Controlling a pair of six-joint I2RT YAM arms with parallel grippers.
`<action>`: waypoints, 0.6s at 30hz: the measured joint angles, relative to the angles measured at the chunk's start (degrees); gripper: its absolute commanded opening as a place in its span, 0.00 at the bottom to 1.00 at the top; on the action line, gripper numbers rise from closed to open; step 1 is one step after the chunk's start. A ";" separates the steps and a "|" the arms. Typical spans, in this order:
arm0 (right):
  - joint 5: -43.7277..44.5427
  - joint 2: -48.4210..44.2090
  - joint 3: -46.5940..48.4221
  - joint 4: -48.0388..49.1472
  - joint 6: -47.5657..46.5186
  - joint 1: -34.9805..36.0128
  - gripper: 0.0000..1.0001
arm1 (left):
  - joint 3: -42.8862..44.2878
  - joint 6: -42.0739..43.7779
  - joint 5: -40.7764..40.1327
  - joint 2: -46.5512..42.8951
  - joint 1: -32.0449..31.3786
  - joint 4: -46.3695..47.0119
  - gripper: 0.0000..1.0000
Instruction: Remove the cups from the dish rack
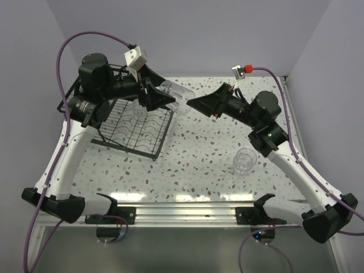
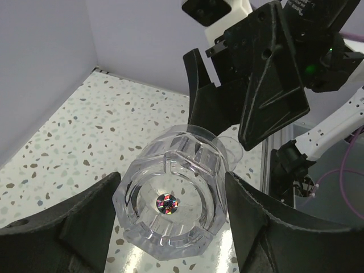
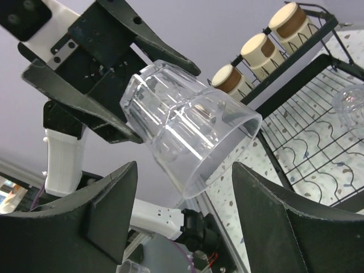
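Note:
My left gripper [image 1: 166,96] is shut on the base of a clear ribbed tumbler [image 1: 176,94], held on its side in the air just right of the black wire dish rack [image 1: 122,136]. In the left wrist view the tumbler [image 2: 170,202] fills the gap between the fingers. My right gripper [image 1: 191,103] is open and faces the tumbler's mouth [image 3: 196,133], its jaws wide and not touching. A second clear tumbler [image 3: 349,99] stands on the rack tray [image 3: 307,136]. Three cream cups [image 3: 260,52] sit in the raised tier. Another clear tumbler [image 1: 243,161] stands on the table.
The speckled table [image 1: 199,153] is bounded by purple-grey walls at the back and sides. A metal rail [image 1: 187,210] runs along the near edge between the arm bases. The left arm's body hangs over the back of the rack.

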 measured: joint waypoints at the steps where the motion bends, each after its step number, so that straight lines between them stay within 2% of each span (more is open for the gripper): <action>1: 0.00 0.63 -0.04 0.44 0.44 0.26 0.68 | -0.13 -0.17 0.26 0.00 0.00 0.26 0.00; 4: -0.35 2.36 -0.07 2.36 1.88 1.07 0.60 | -0.87 -0.61 0.79 0.00 0.07 0.92 0.00; 7: -1.44 3.41 -0.04 4.28 2.93 1.97 0.40 | -2.69 -0.57 1.09 -0.04 0.09 1.79 0.00; 8: -1.73 3.74 -0.02 4.57 3.08 2.38 0.27 | -3.34 -0.59 1.25 -0.07 0.11 1.99 0.00; 12: -4.15 4.13 -0.07 4.11 2.14 2.93 0.00 | -6.47 -1.66 3.69 0.00 0.50 2.21 0.00; 15: -5.75 3.43 0.00 2.99 0.44 3.21 0.00 | -7.43 -2.12 6.19 0.13 0.68 2.12 0.03; 16: -5.57 3.13 0.09 2.01 -0.33 3.32 0.00 | -7.67 -1.90 6.58 0.17 0.66 2.12 0.17; 17: -4.96 2.75 0.55 -0.09 -1.44 3.48 0.00 | -7.93 -1.57 6.75 0.22 0.55 2.08 0.56; 18: -4.13 2.51 1.51 -3.08 -3.08 3.61 0.00 | -8.24 -1.22 6.78 0.24 0.52 1.90 0.72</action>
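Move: The clear cup, held lying sideways by its base, has its middle about 4 cm right of the left hand and 1 cm ahead, level with the fingers. From the open right hand the cup lies some 5 cm left, 2 cm ahead and 2 cm above. Another cup stands on the table 27 cm to the right hand's right, level fore and aft, some 40 cm below. One cup in the rack is about 26 cm ahead and 17 cm left of the left hand, 40 cm below. The cup's robot-side wall, near its mouth, gets pinched by the right fingers, which shut nearly all the way as that hand slides roughly 3 cm left onto it and then draws back and down about 2 cm. Keeping its grip on the base, the left hand sinks about 5 cm, tilting and turning slightly clockwise. ##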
